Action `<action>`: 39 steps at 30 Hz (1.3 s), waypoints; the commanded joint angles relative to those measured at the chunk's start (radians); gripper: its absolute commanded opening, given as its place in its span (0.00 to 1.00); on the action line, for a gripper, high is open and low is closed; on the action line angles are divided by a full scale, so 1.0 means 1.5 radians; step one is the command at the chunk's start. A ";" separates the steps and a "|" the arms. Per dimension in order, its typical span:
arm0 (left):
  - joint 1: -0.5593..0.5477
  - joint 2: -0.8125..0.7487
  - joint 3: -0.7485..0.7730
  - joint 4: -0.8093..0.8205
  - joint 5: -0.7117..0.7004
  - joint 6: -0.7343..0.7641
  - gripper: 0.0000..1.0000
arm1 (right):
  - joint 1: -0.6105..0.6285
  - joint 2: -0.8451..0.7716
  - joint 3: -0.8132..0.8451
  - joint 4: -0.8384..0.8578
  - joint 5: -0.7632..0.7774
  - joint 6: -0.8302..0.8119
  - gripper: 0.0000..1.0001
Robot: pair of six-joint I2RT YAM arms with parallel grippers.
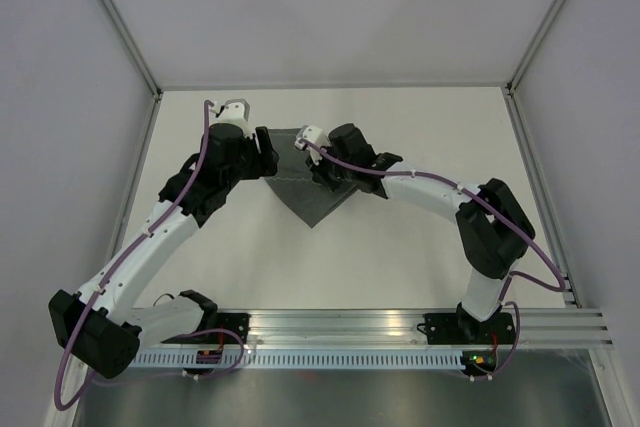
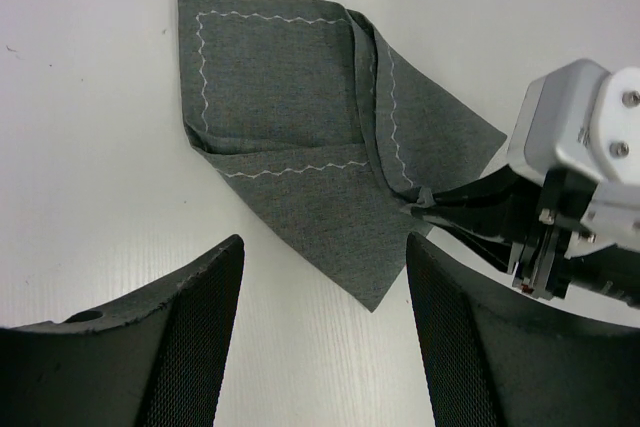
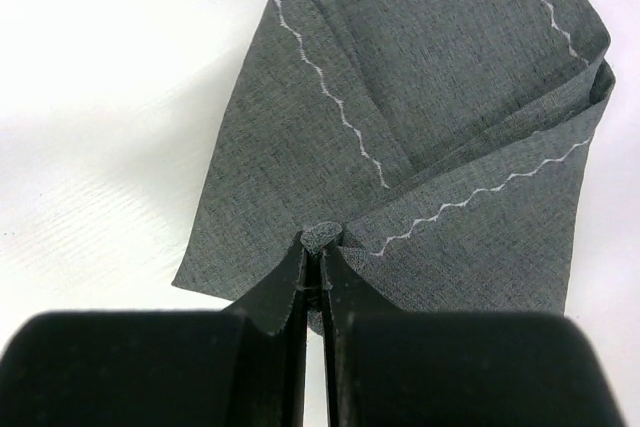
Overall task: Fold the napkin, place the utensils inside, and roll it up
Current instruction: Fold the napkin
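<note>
The dark grey napkin (image 1: 312,203) lies partly folded on the white table between the two arms, one corner pointing toward the near edge. In the left wrist view the napkin (image 2: 290,97) shows its white zigzag hem and a flap folded over. My right gripper (image 3: 322,243) is shut on a pinched fold of the napkin (image 3: 450,97); it shows over the cloth (image 1: 318,169) and at the right of the left wrist view (image 2: 420,203). My left gripper (image 2: 325,247) is open, in the air near the napkin's left side, holding nothing (image 1: 268,157). The utensils are out of view.
White walls with metal corner posts (image 1: 120,27) enclose the table on three sides. An aluminium rail (image 1: 400,327) carrying both arm bases runs along the near edge. Purple cables loop along each arm.
</note>
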 commanded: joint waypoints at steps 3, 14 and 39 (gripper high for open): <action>0.004 -0.010 0.023 0.022 0.011 -0.020 0.71 | 0.029 -0.040 -0.020 0.029 0.036 -0.055 0.01; 0.004 -0.012 0.022 0.022 0.013 -0.021 0.72 | 0.057 -0.005 -0.034 0.042 0.063 -0.064 0.00; 0.005 -0.015 0.021 0.021 0.016 -0.017 0.75 | 0.069 0.040 0.019 -0.011 0.008 -0.016 0.63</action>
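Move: The right hand holds the napkin's pulled-over corner; its laying spot on the napkin is about 3 cm back, 1 cm left and 6 cm below. The napkin's near point lies roughly 11 cm back and 4 cm left of the hand, its left bend some 14 cm left and 1 cm ahead, both also about 6 cm below. From the left hand, the spot is around 13 cm right, level fore-and-aft, about 18 cm below. The right hand lowers the pinched corner about 5 cm, easing back 3 cm, and opens wide over the napkin. ##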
